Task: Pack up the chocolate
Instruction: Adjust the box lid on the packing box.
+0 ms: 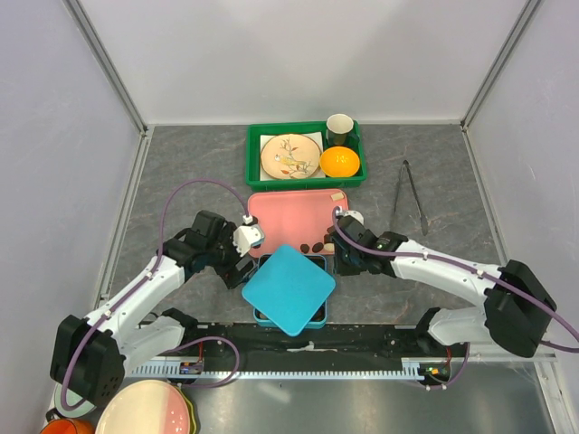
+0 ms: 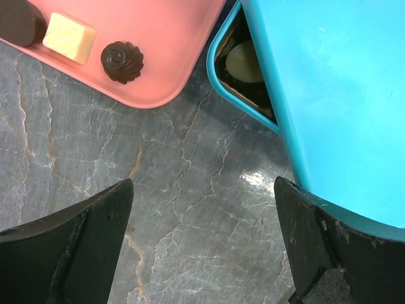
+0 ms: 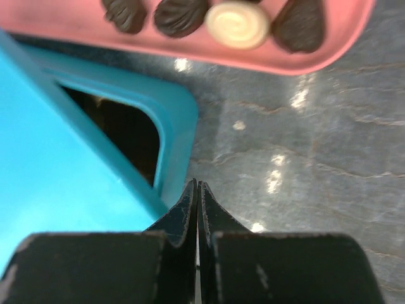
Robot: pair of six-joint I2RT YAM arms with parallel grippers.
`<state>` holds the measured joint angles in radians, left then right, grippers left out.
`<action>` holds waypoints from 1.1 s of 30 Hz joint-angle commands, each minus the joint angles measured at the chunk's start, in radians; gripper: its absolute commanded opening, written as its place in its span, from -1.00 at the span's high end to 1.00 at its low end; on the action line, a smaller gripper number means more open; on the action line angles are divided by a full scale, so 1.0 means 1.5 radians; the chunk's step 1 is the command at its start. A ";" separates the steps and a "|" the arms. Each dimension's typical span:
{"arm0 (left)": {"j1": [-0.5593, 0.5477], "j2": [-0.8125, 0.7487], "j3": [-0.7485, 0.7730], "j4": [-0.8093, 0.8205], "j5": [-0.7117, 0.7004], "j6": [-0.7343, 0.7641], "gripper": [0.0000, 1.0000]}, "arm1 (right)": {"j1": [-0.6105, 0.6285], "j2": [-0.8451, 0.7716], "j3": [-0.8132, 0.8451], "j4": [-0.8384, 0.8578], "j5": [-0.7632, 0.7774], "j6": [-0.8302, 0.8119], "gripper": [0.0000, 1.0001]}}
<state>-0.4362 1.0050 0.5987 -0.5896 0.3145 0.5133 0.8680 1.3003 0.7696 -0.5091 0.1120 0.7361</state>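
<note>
Chocolate pieces lie on the pink tray [image 1: 289,221]: a dark swirl [image 2: 122,61] and a cream square [image 2: 69,37] in the left wrist view, dark pieces [image 3: 180,16] and a cream round one [image 3: 238,24] in the right wrist view. A blue lid [image 1: 289,287] lies skewed over the blue box [image 2: 218,69], and a pale piece [image 2: 243,62] shows inside. My left gripper [image 2: 202,209] stands open over bare table at the lid's left corner, holding nothing. The right gripper [image 3: 197,185] is shut and empty, its tips at the lid's right edge beside the box corner [image 3: 177,126].
A green basket [image 1: 255,172] at the back holds a patterned plate [image 1: 289,155], an orange [image 1: 340,162] and a dark cup [image 1: 339,128]. Metal tongs [image 1: 409,194] lie at the right. Stacked plates [image 1: 145,409] sit at the near left, off the table.
</note>
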 commanded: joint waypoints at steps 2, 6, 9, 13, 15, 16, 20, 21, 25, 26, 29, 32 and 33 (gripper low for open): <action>-0.003 -0.011 -0.007 0.001 -0.033 0.011 -0.99 | -0.034 -0.029 0.006 -0.044 0.039 -0.034 1.00; -0.004 -0.012 -0.010 0.001 -0.046 0.017 -0.99 | -0.024 -0.089 -0.030 -0.077 0.010 -0.024 1.00; -0.003 -0.010 -0.008 0.003 -0.046 0.018 -0.99 | -0.003 -0.159 -0.048 -0.080 -0.060 -0.020 1.00; -0.004 0.002 0.001 0.003 -0.047 0.014 -0.99 | 0.029 -0.175 -0.059 -0.068 -0.146 -0.028 1.00; -0.003 0.002 0.003 0.003 -0.047 0.013 -0.99 | 0.039 -0.170 -0.064 -0.071 -0.160 -0.031 1.00; -0.004 0.001 0.002 0.003 -0.047 0.013 -0.99 | 0.046 -0.169 -0.066 -0.072 -0.166 -0.031 1.00; -0.003 0.000 0.002 0.003 -0.047 0.015 -0.99 | 0.048 -0.153 -0.074 -0.070 -0.165 -0.034 1.00; -0.004 -0.001 0.001 0.002 -0.049 0.015 -0.99 | 0.049 -0.144 -0.075 -0.066 -0.165 -0.034 1.00; -0.004 -0.006 0.002 -0.005 -0.050 0.017 -0.99 | 0.050 -0.126 -0.073 -0.051 -0.158 -0.038 1.00; -0.003 -0.006 0.002 -0.005 -0.049 0.017 -0.99 | 0.049 -0.120 -0.070 -0.049 -0.151 -0.037 1.00; -0.004 -0.011 0.003 -0.010 -0.046 0.016 -0.99 | 0.048 -0.114 -0.066 -0.029 -0.131 -0.026 1.00; -0.004 -0.013 0.007 -0.015 -0.035 0.014 -0.99 | 0.049 -0.105 -0.057 -0.011 -0.101 -0.013 1.00; -0.004 -0.013 0.011 -0.015 -0.033 0.014 -0.99 | 0.049 -0.103 -0.054 -0.004 -0.095 -0.010 1.00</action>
<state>-0.4362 1.0027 0.5888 -0.6003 0.2520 0.5144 0.9386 1.1324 0.6598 -0.5755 -0.0937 0.6956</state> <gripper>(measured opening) 0.991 0.006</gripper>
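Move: The box lid lies askew on the packing box, its middle about 11 cm to the right hand's left, 4 cm back and barely lower. Its right corner is some 4 cm straight back from that hand; the packing box under it is centred about 11 cm left, 4 cm back and 4 cm down. Chocolates on the tray sit about 8 cm ahead, 2 cm left. From the open left hand, the lid's middle is roughly 11 cm right and 4 cm back. The lid's right corner is what the shut right fingers go around: starting close beside the forward-right edge, they swing out to the right by nearly 3 cm, lift about 3 cm while drawing back and left again, and come down beside the near-right edge, some 7 cm back, turning about 12 degrees counter-clockwise. The left hand stays wide open by the left corner, easing about 1 cm left. ##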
